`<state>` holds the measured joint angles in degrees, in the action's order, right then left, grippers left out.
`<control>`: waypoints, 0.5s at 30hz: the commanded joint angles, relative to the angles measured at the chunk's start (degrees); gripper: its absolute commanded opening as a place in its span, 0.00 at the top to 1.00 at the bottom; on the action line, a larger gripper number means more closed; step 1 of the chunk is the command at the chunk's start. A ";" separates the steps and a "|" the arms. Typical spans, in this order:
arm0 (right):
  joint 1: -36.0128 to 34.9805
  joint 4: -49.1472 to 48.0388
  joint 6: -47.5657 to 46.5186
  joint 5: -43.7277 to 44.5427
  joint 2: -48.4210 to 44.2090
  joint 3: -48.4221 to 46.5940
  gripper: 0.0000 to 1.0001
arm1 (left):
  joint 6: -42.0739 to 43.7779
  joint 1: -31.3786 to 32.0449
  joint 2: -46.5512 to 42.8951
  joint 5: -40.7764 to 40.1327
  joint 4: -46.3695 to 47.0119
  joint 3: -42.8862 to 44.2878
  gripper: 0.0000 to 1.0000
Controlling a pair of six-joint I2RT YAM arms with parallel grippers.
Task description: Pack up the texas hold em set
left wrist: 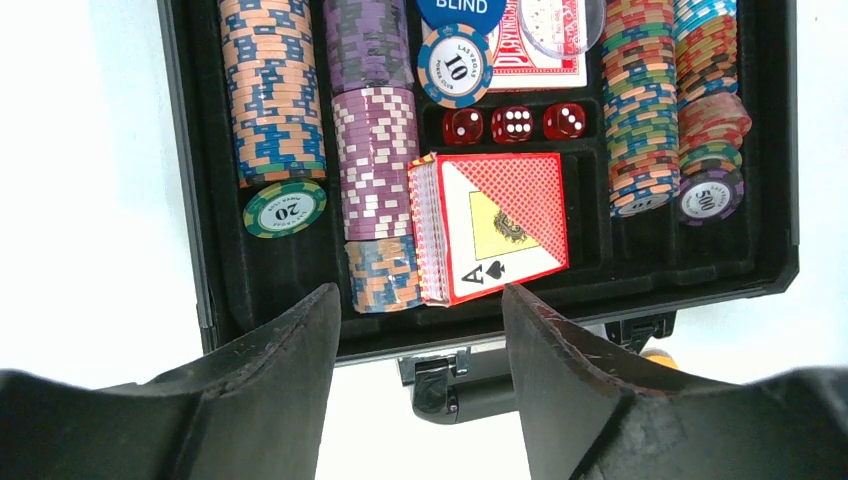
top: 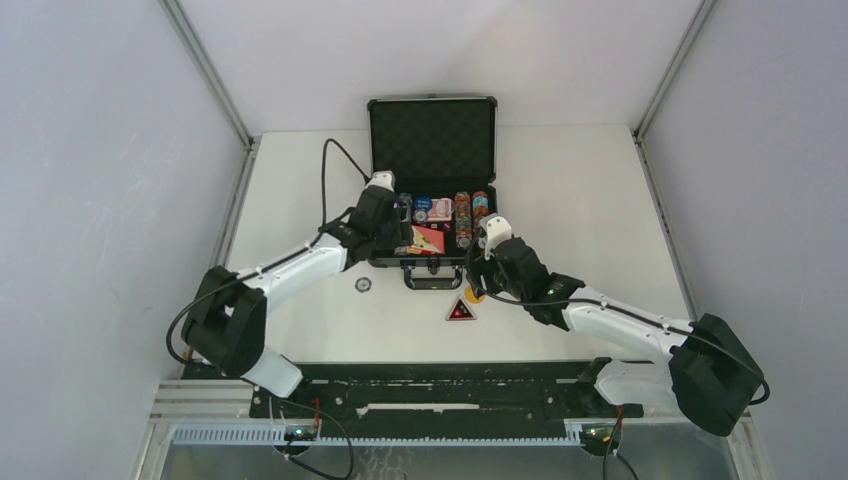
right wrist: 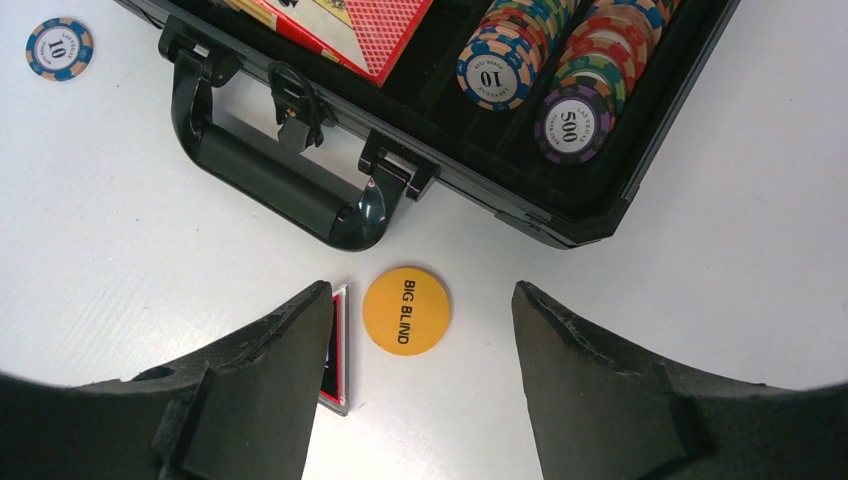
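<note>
The black briefcase (top: 432, 130) lies open, its lid upright at the back. Rows of poker chips (left wrist: 270, 100) fill its slots, with three red dice (left wrist: 512, 122) and a red card box (left wrist: 505, 220) lying tilted in the middle. My left gripper (left wrist: 420, 295) hangs open over the case's front edge, just short of the card box, with nothing between its fingers. My right gripper (right wrist: 420, 292) is open above a yellow BIG BLIND button (right wrist: 405, 310) on the table in front of the case.
A red-and-black triangular marker (right wrist: 338, 345) lies beside my right gripper's left finger. One loose chip marked 10 (right wrist: 59, 48) sits on the table left of the handle (right wrist: 270, 180). White walls enclose the table on three sides.
</note>
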<state>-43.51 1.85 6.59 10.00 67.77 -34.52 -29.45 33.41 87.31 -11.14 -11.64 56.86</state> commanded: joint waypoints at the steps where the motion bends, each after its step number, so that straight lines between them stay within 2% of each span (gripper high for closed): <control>1: 0.44 -3.00 0.79 -0.14 0.31 -0.19 0.26 | 2.29 0.97 0.28 -1.11 -1.70 4.55 0.36; 3: 0.44 -2.76 0.77 0.07 0.19 -0.19 0.26 | 2.28 1.44 2.00 -0.99 -1.72 5.67 0.41; 5: 0.44 -2.49 0.84 0.38 0.16 -0.16 0.26 | 2.40 1.58 3.79 -0.55 -1.74 6.86 0.54; 7: 0.44 -2.53 0.79 0.46 0.36 -0.17 0.26 | 2.53 1.74 5.91 0.47 -1.69 8.25 0.61; 15: 0.53 -2.18 0.71 1.09 0.30 -0.14 0.26 | 1.63 2.97 10.84 -0.96 -4.04 12.31 0.65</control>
<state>-43.46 1.83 6.59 10.07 68.38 -34.52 -27.99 35.44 97.38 -11.03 -14.94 64.95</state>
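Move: The red card pack in the case's front tray lies some 4 cm to the left hand's right, about 1 cm ahead and 8 cm below. Just left of the pack runs the purple chip column, its middle about 6 cm ahead of the hand and 1 cm left. The three dice sit about 6 cm ahead and 6 cm right of the hand. For the right hand, the card pack is roughly 11 cm ahead, 12 cm left and 7 cm below. Down and to the right, with a small forward part, the left hand closes in on the red card pack, travelling about 4 cm after a brief pause. On the way its empty fingers narrow from well open to roughly a third open, ending above the pack's near left part, with no touch to be seen; the wrist barely turns. ##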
